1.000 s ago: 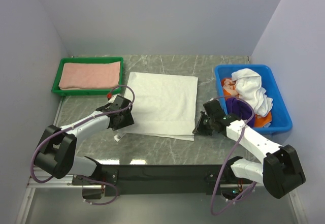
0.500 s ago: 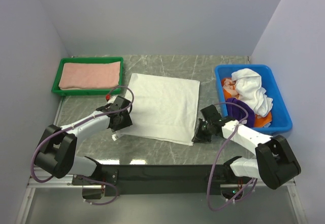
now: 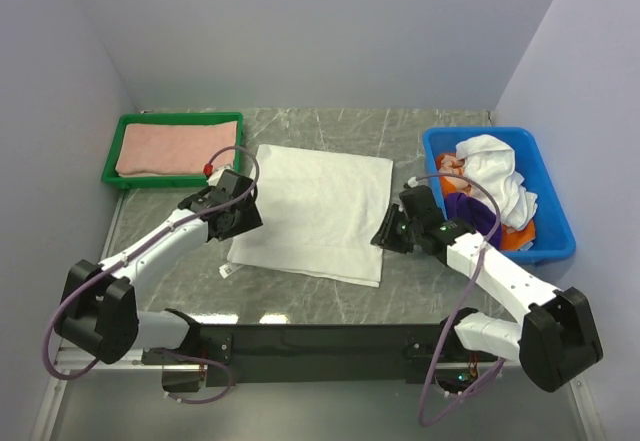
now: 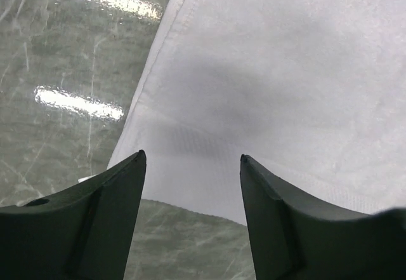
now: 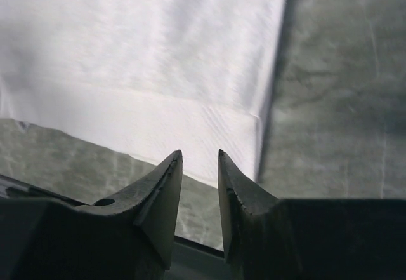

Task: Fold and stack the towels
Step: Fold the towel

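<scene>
A white towel (image 3: 315, 211) lies spread flat on the marble table. My left gripper (image 3: 240, 213) hovers over its near left edge. In the left wrist view it (image 4: 192, 156) is open, with only the towel's hem (image 4: 190, 185) below. My right gripper (image 3: 386, 235) sits at the towel's right edge. In the right wrist view it (image 5: 199, 154) is open a narrow way, holding nothing, above the towel's near right corner (image 5: 235, 134). A folded salmon-pink towel (image 3: 175, 148) rests in the green tray. A crumpled white towel (image 3: 495, 171), a purple one (image 3: 470, 211) and an orange one (image 3: 515, 238) fill the blue bin.
The green tray (image 3: 112, 156) stands at the back left and the blue bin (image 3: 560, 231) at the right, close behind my right arm. A small tag (image 3: 229, 272) lies by the towel's near left corner. Grey walls close in on three sides.
My right gripper has opened, let go of the towel's near right corner and drawn back. My left gripper has moved up and away from the near left corner. The towel now lies flat.
</scene>
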Controlling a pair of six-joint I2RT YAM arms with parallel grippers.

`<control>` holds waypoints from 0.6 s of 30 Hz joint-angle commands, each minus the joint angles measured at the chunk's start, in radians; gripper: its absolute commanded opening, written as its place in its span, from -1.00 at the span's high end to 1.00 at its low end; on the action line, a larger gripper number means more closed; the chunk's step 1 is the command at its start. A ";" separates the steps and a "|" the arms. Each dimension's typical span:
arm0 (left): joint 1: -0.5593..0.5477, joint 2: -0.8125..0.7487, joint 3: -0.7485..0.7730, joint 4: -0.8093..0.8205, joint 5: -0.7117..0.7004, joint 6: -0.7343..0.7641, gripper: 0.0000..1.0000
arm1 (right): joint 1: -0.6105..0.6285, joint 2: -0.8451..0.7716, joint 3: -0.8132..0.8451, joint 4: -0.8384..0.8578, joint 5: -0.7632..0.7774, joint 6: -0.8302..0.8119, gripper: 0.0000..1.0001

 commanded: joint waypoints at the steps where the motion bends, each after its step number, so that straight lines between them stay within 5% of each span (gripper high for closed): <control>1: 0.005 0.027 0.012 0.006 -0.019 0.029 -0.31 | 0.025 0.045 0.023 0.115 -0.028 -0.004 0.29; 7: 0.041 0.119 -0.081 0.086 0.033 0.007 -0.03 | 0.039 0.200 -0.058 0.279 -0.054 0.048 0.32; 11: 0.110 0.132 -0.161 0.115 0.129 -0.005 0.01 | 0.026 0.305 -0.067 0.212 -0.008 0.042 0.33; 18: 0.170 -0.076 -0.340 0.111 0.269 -0.117 -0.01 | -0.075 0.256 -0.092 0.114 0.061 0.001 0.32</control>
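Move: The towel's near-left corner lies about 5 cm back from the left hand, 4 cm to its left and 7 cm below; a white tag pokes out some 2 cm nearer the base. The green tray stands roughly 18 cm ahead and 14 cm left of that hand. For the right hand, the near-right corner is about 5 cm back, straight in line and 7 cm below, while the blue bin sits some 13 cm ahead and 25 cm to its right. Both hands come down about 6.5 cm onto the towel's near corners, fingertips pressing on the cloth with their gaps still open. The left hand draws back some 3 cm and left 2 cm as it sinks, its fingers narrowing part-way; the right first shifts about 2.5 cm left, then once down eases back about 1.5 cm to its right. ##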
